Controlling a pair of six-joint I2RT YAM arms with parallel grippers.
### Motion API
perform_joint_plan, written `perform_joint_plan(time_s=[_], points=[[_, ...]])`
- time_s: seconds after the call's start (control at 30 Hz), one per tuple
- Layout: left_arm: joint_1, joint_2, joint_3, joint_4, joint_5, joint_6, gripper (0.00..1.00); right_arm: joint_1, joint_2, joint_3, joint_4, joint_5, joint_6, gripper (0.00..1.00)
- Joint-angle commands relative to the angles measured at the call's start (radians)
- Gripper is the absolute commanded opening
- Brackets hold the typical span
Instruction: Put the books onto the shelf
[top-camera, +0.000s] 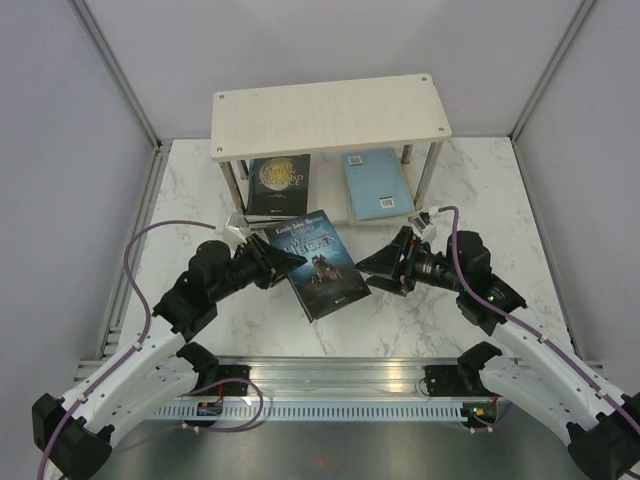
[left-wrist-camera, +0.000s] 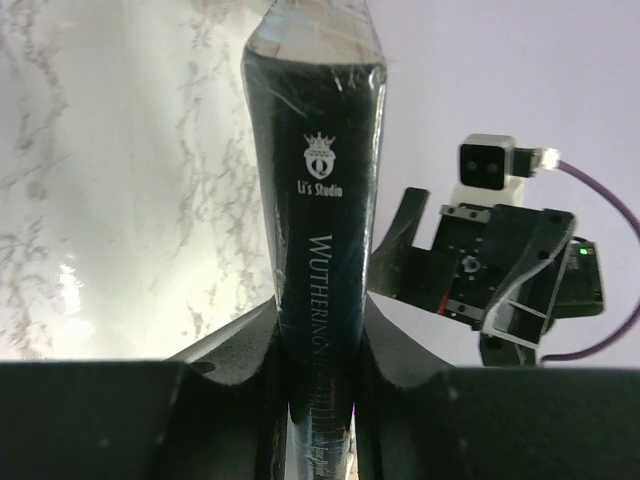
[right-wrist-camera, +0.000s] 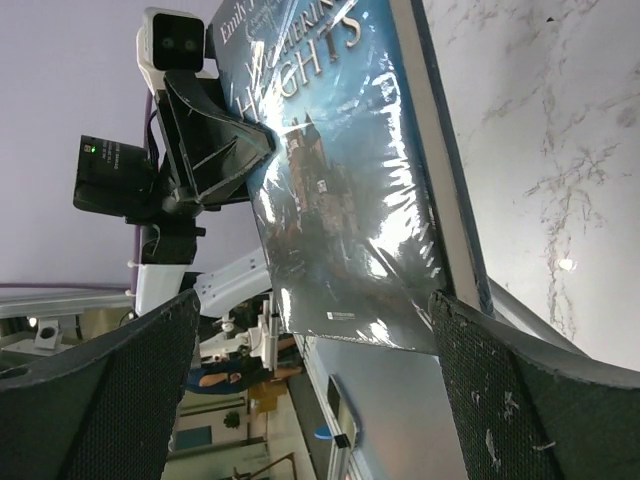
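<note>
A navy book (top-camera: 322, 268) titled "Wuthering Heights", wrapped in clear film, hangs tilted over the marble table in front of the shelf (top-camera: 330, 118). My left gripper (top-camera: 287, 262) is shut on its spine (left-wrist-camera: 318, 240), one finger (left-wrist-camera: 245, 345) on each side. My right gripper (top-camera: 372, 265) stands open just right of the book, its wide-spread fingers (right-wrist-camera: 530, 390) framing the cover (right-wrist-camera: 335, 190) without touching it. On the shelf's lower board lie a dark book with gold lettering (top-camera: 276, 186) and a light blue book (top-camera: 376, 183).
The shelf's pale top board overhangs the lower tier, with slim metal posts (top-camera: 425, 172) at its corners. Grey walls enclose the table on three sides. A metal rail (top-camera: 330, 385) runs along the near edge between the arm bases.
</note>
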Motion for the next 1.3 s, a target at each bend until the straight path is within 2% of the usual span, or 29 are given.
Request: perform_joint_plan(time_s=[0.0, 0.13, 0.4, 0.53, 0.67, 0.83, 0.87, 0.9, 1.0, 1.1, 1.27], points=[[0.01, -0.019, 0.017, 0.293, 0.05, -0.104, 0.02, 0.0, -0.02, -0.017, 0.091, -0.028, 0.084, 0.98], [0.013, -0.019, 0.04, 0.315, 0.05, -0.115, 0.02, -0.002, -0.043, -0.026, 0.031, 0.005, 0.055, 0.98], [0.017, -0.076, 0.086, 0.208, 0.055, -0.086, 0.02, -0.002, -0.028, 0.032, -0.101, 0.068, -0.034, 0.98], [0.017, -0.08, 0.152, 0.094, 0.059, -0.017, 0.02, -0.002, -0.031, 0.06, -0.132, 0.113, -0.071, 0.98], [0.017, -0.085, 0.172, 0.083, 0.065, 0.003, 0.02, -0.002, 0.008, 0.065, -0.126, 0.095, -0.077, 0.98], [0.017, -0.079, 0.117, 0.224, 0.067, -0.05, 0.02, 0.0, -0.003, 0.004, 0.061, 0.032, 0.027, 0.98], [0.017, -0.071, 0.105, 0.249, 0.066, -0.064, 0.02, -0.002, -0.015, -0.022, 0.131, 0.018, 0.141, 0.98], [0.017, -0.067, 0.095, 0.267, 0.064, -0.079, 0.02, -0.002, -0.021, -0.09, 0.32, 0.009, 0.209, 0.98], [0.017, -0.042, 0.066, 0.347, 0.05, -0.129, 0.02, -0.002, -0.029, -0.179, 0.657, 0.025, 0.435, 0.93], [0.019, -0.009, 0.063, 0.401, 0.042, -0.15, 0.02, -0.002, -0.002, -0.216, 0.808, 0.027, 0.522, 0.8], [0.019, 0.062, 0.097, 0.416, 0.059, -0.141, 0.02, -0.002, 0.009, -0.187, 0.818, 0.027, 0.527, 0.53]])
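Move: The left hand grips Wuthering Heights by the spine, the book's middle about 6 cm to its right and nearly level. From the open right hand that middle is some 10 cm left and 3 cm ahead, near its height. On the shelf, the blue book lies about 27 cm ahead of the right hand, 4 cm right and 12 cm below; the black book is roughly 25 cm ahead of the left hand, 4 cm left, 11 cm below. The left hand lifts the held book some 6 cm while the right rises, tips up and half-closes around its edge. ##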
